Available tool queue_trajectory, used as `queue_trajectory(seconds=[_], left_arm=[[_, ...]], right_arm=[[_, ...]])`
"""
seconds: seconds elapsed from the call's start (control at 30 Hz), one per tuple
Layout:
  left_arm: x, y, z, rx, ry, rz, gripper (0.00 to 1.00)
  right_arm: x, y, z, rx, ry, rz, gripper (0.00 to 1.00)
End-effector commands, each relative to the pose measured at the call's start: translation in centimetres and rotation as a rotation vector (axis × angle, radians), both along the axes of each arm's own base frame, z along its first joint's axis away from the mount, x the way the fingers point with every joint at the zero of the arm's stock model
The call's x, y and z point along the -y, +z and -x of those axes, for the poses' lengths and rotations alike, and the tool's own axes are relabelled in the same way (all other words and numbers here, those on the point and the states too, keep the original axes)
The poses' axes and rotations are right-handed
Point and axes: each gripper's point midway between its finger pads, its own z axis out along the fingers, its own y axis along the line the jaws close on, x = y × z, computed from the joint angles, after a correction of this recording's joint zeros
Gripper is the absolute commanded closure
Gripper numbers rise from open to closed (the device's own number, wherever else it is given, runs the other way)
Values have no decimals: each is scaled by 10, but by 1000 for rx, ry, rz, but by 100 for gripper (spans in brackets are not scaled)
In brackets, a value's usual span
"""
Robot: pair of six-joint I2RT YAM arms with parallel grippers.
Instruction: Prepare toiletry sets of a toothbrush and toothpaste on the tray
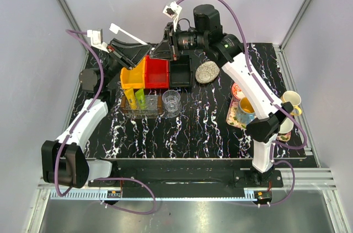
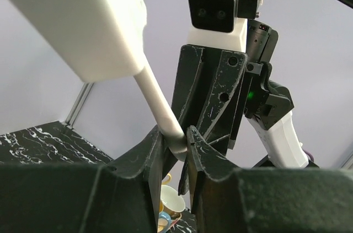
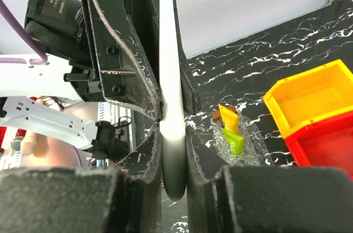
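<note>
A slim white toothbrush [image 1: 130,34] hangs in the air above the back left of the table, held by both arms. My left gripper [image 2: 186,139] is shut on its thin handle [image 2: 157,101], with the brush's broad end close to that camera. My right gripper [image 3: 174,128] is shut on the same stick [image 3: 170,73], just below the left gripper's fingers [image 3: 116,51]. From above, the left gripper [image 1: 144,47] and right gripper [image 1: 156,51] meet tip to tip. On the clear tray [image 1: 150,113] stand a yellow toothpaste tube [image 1: 130,97] and a green toothpaste tube [image 1: 141,98].
Yellow [image 1: 134,76], red [image 1: 156,72] and black [image 1: 180,72] bins line up behind the tray. A clear cup [image 1: 171,101] stands to its right. A grey speckled lump [image 1: 207,71] lies further right. Mugs [image 1: 291,101] and a patterned tray [image 1: 234,117] fill the right edge.
</note>
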Motion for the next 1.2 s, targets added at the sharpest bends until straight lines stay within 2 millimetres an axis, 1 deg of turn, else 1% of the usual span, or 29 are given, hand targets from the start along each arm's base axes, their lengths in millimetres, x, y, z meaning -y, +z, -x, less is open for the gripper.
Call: queue_trajectory(seconds=[0.0, 0.07, 0.1, 0.2, 0.23, 0.27, 0.3, 0.33, 0.37, 0.4, 0.43, 0.5, 0.53, 0.6, 0.63, 0.8, 0.87, 0.9, 1.0, 1.07, 1.17], left_arm=[[2, 11, 8, 92, 8, -19, 100], [3, 5, 4, 81, 17, -47, 100], [4, 3, 4, 72, 21, -58, 100], [5, -5, 2, 71, 35, -122, 100], [5, -8, -1, 96, 59, -157, 100], [6, -13, 1, 104, 57, -190, 100], [7, -22, -5, 58, 65, -233, 100], [6, -26, -8, 93, 98, -291, 100], [5, -31, -11, 86, 110, -326, 100], [5, -40, -14, 46, 114, -367, 100], [3, -43, -17, 81, 144, -414, 100], [1, -55, -21, 49, 160, -472, 100], [-1, -59, -23, 73, 179, -506, 100], [-3, -70, -25, 44, 185, -549, 100], [-4, -74, -27, 58, 195, -579, 100], [0, -96, -16, 60, 100, -701, 100], [3, -102, -11, 60, 54, -725, 100], [4, -109, -9, 45, 34, -741, 100], [8, -115, 0, 50, -7, -761, 100], [12, -115, 3, 61, -22, -771, 100], [16, -120, 7, 48, -45, -786, 100]], right_arm=[[0, -2, 1, -17, -7, -1, 93], [1, -5, 1, -17, -12, 8, 84], [2, -7, 1, -20, -14, 17, 74], [8, -13, 0, -1, -38, 46, 57], [12, -12, 1, 23, -45, 52, 50], [14, -15, -1, 28, -60, 65, 47], [16, -16, -1, 45, -67, 75, 44], [21, -12, 1, 63, -83, 76, 38], [23, -16, 1, 61, -89, 87, 36], [26, -17, 0, 87, -90, 97, 35], [30, -15, 2, 98, -105, 101, 33], [34, -14, 3, 122, -112, 109, 31], [38, -12, 4, 132, -123, 113, 31], [41, -10, 4, 152, -130, 117, 30], [43, -7, 5, 162, -140, 117, 30], [45, -1, 4, 193, -147, 113, 31], [44, -1, 2, 197, -151, 114, 32], [43, -1, 2, 196, -148, 113, 32], [37, -1, 1, 200, -139, 111, 34], [33, -3, -2, 203, -137, 115, 34], [26, -6, -4, 202, -129, 117, 35]])
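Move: Both hands already pinch the toothbrush, high over the table. The clear tray lies about 4 cm ahead of the left hand, 8 cm to its left and 44 cm below. From the left hand, the yellow toothpaste is 6 cm ahead and 14 left, the green 6 ahead and 10 left, and the glass cup 5 ahead and 5 right. The tray is some 4 cm ahead, 10 left and 42 below the right hand. The right hand opens wide and gives up its pinch on the toothbrush, dipping about 6 cm while doing so, then draws off to the right and partly back up. The left hand keeps its pinch near the handle end and carries the brush down some 13 cm towards the clear tray, bowing a little forward and back on the way, while its wrist rolls about 45 degrees so that the fingers swing from pointing right and up to nearly level and the brush head tips upward. ##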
